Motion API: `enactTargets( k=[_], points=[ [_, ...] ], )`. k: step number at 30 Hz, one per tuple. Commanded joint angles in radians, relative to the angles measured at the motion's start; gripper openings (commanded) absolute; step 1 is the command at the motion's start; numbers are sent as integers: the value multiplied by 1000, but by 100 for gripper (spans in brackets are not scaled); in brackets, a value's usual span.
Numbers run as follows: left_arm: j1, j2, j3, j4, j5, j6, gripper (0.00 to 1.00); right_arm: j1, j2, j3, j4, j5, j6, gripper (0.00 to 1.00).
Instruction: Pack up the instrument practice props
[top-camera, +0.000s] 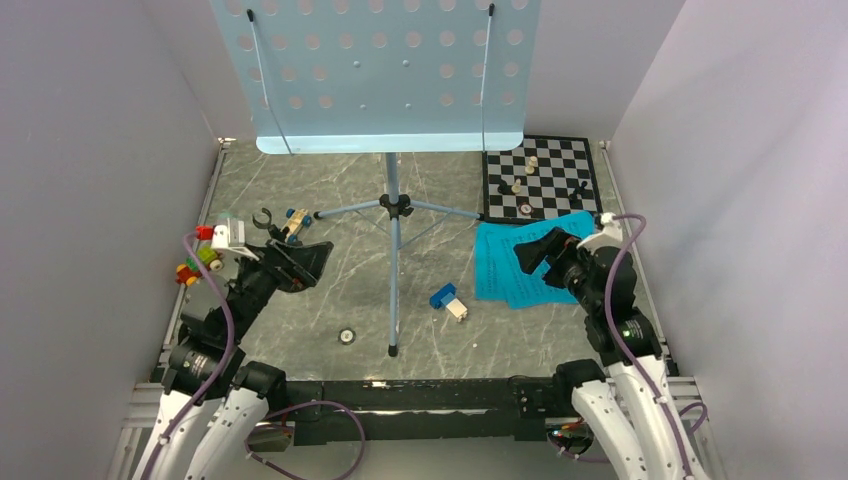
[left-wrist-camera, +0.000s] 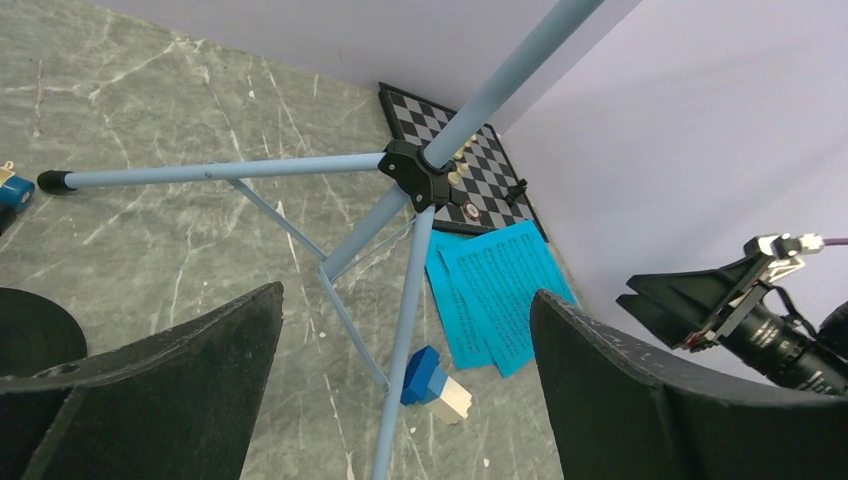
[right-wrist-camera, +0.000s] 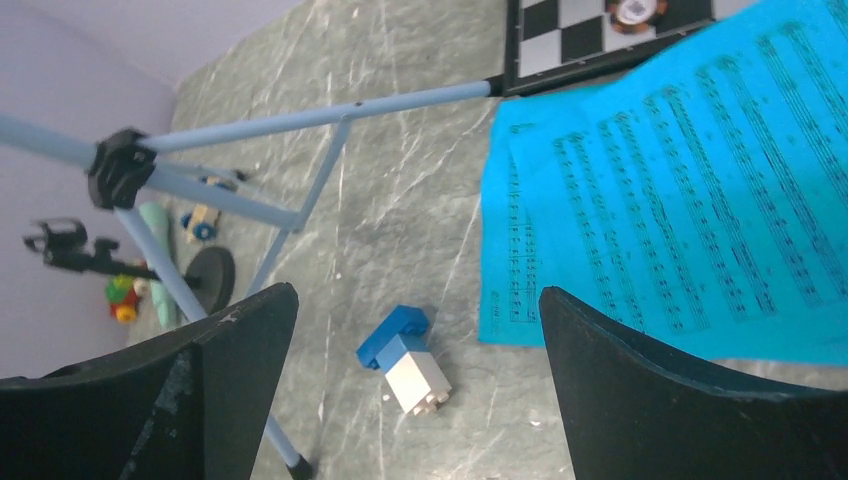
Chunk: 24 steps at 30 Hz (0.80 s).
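The pale-blue music stand (top-camera: 393, 260) rises from the middle of the table, its perforated desk (top-camera: 380, 70) at the top and its tripod hub (left-wrist-camera: 420, 172) low down. Two cyan sheet-music pages (top-camera: 500, 270) lie flat at the right, below the chessboard. My right gripper (top-camera: 535, 252) hovers over them, open and empty (right-wrist-camera: 418, 292). At the left my left gripper (top-camera: 305, 262) is open too, facing the tripod legs with nothing between its fingers (left-wrist-camera: 408, 295). The black mic stand (right-wrist-camera: 210, 278) and the mint-green microphone (right-wrist-camera: 158, 270) lie beyond the tripod in the right wrist view.
A chessboard (top-camera: 545, 180) with pieces fills the back right corner. A blue-white block (top-camera: 449, 300) lies right of the stand's near leg. Small toy cars (top-camera: 293, 222) and coloured toys (top-camera: 200, 262) sit at the left. Walls close in on three sides.
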Motion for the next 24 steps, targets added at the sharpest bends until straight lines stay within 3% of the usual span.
enactTargets(
  k=[1,4,9,11,18,24],
  points=[
    [4,18,-12,2,-17,36,96,106,80,111,58,-19,-157,96],
    [4,18,-25,-1,-16,44,96,255,123,168,28,152,-228,95],
    [4,19,-49,18,-25,55,98,514,259,282,-100,648,-265,93],
    [4,25,-62,57,-12,75,99,564,278,282,-85,731,-255,96],
    [3,129,-43,303,134,221,99,569,194,142,206,515,-218,100],
    [3,304,-18,609,231,255,96,569,279,163,269,254,-212,100]
  ],
)
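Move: The music stand's leg hub lies about 22 cm ahead of my left hand, 11 cm to its right and 15 cm lower. From my right hand that hub is roughly 17 cm ahead, 22 cm to the left and 6 cm lower. The blue-and-white toy sits 8 cm ahead of the right hand and 11 cm left; the sheet music lies 16 cm ahead and 10 cm right, both some 20 cm below. The black clip stand is 18 cm ahead of my left hand, 14 cm left, 28 cm below. I bring both open hands in towards the music stand from either side, touching nothing. My right hand leads, sweeping about 8 cm left and rising 4 cm, its left side dipping over 20 degrees before easing back a little. My left hand sinks 3 cm, then climbs back as it reaches 4 cm forward and 3 cm right, fingertips tipping up. ##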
